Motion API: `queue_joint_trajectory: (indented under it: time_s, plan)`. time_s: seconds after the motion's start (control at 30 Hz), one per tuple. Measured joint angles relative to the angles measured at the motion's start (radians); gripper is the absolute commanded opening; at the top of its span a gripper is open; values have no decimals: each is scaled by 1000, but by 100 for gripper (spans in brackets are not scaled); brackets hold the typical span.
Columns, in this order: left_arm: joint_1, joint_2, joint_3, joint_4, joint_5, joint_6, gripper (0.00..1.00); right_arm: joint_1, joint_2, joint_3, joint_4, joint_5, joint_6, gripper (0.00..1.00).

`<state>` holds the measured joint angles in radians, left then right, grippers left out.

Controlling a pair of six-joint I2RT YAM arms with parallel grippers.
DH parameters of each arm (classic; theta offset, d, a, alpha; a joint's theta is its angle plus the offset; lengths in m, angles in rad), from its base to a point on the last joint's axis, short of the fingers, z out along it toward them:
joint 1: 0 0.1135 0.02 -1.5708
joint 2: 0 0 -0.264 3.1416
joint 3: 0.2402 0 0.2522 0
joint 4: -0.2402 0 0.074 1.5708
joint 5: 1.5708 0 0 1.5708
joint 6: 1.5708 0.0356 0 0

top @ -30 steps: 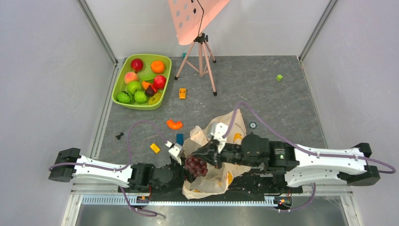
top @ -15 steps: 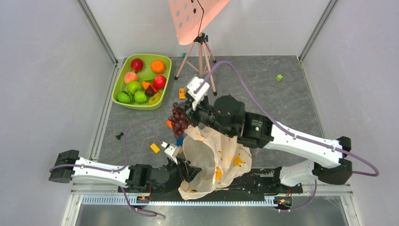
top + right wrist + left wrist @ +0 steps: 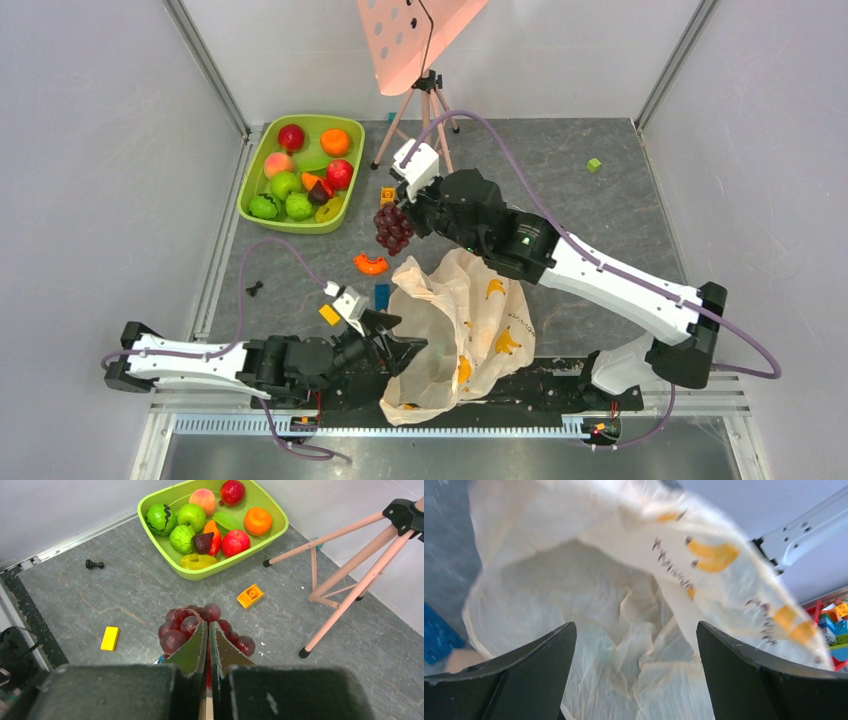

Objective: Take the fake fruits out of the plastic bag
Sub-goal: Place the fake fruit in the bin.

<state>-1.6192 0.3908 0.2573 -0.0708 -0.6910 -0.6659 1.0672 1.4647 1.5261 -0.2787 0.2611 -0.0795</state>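
My right gripper (image 3: pixel 405 222) (image 3: pixel 208 625) is shut on a dark purple grape bunch (image 3: pixel 391 229) (image 3: pixel 185 626), held in the air between the plastic bag and the lime-green tub. The crumpled pale peach plastic bag (image 3: pixel 462 320) (image 3: pixel 614 630) lies near the arm bases. At the bag's left edge my left gripper (image 3: pixel 402 352) (image 3: pixel 636 630) is open, its jaws wide apart in front of the bag's folds and holding nothing. Several fake fruits lie in the tub: an orange (image 3: pixel 335 141) (image 3: pixel 257 521), red apples (image 3: pixel 291 136) (image 3: pixel 235 542), green ones (image 3: pixel 285 185) (image 3: pixel 191 516) and a peach (image 3: pixel 278 164) (image 3: pixel 203 501).
The lime-green tub (image 3: pixel 258 160) (image 3: pixel 280 517) stands at the back left. A pink tripod (image 3: pixel 430 120) (image 3: pixel 350 560) stands behind the right gripper. Loose toy pieces lie on the grey floor: orange arc (image 3: pixel 370 264), yellow blocks (image 3: pixel 329 314) (image 3: pixel 109 638), orange block (image 3: pixel 387 198) (image 3: pixel 250 596), blue block (image 3: pixel 382 295), green block (image 3: pixel 594 165).
My right arm has lifted the grape bunch out of the bag and carried it back and left towards the tub. The left gripper has risen a little beside the bag, still open.
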Motion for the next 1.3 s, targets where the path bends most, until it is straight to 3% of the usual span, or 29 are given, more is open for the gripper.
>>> queue_joint_trajectory:
  time_s: [0.4,0.6,0.73,1.03,1.3]
  plan:
    - [0,-4,254,-47,-78,447,97,-63,-255,-177,-24,-113,-27,0]
    - [0,5,299,-18,-115,660,98,-68,-286,-198,-25,-162,-27,0]
    - [1,42,397,-38,-172,718,98,-69,-275,-196,-34,-179,-27,0]
    - [1,132,841,-209,-194,747,99,-71,12,5,-42,-237,-28,0]
    - [1,156,935,-270,-165,763,99,-92,362,319,-24,-285,-40,0]
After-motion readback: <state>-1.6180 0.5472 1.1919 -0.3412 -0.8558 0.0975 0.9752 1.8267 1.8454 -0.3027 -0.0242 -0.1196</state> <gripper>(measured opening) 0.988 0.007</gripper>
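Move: The green bin lies some 20 cm ahead of the right hand, 22 cm to its left and 32 cm below. Also from that hand, about 35 cm down: the orange block 15 cm ahead and 4 cm left, the orange arch level with it and 7 cm left. From the left hand, the bin is about 38 cm ahead, 24 cm left, 13 cm lower; the bag's middle is 2 cm ahead, 8 cm right, 8 cm lower. Swinging right and slightly back some 7 cm first, the right hand pauses, then sweeps about 14 cm left with forward and a little down towards the bin, turning slightly counter-clockwise, shut fingers still pinching the grapes. The empty left hand climbs some 30 cm away from the bag, drifting left and slightly forward, tipping its wide-open fingers up about 30 degrees. ##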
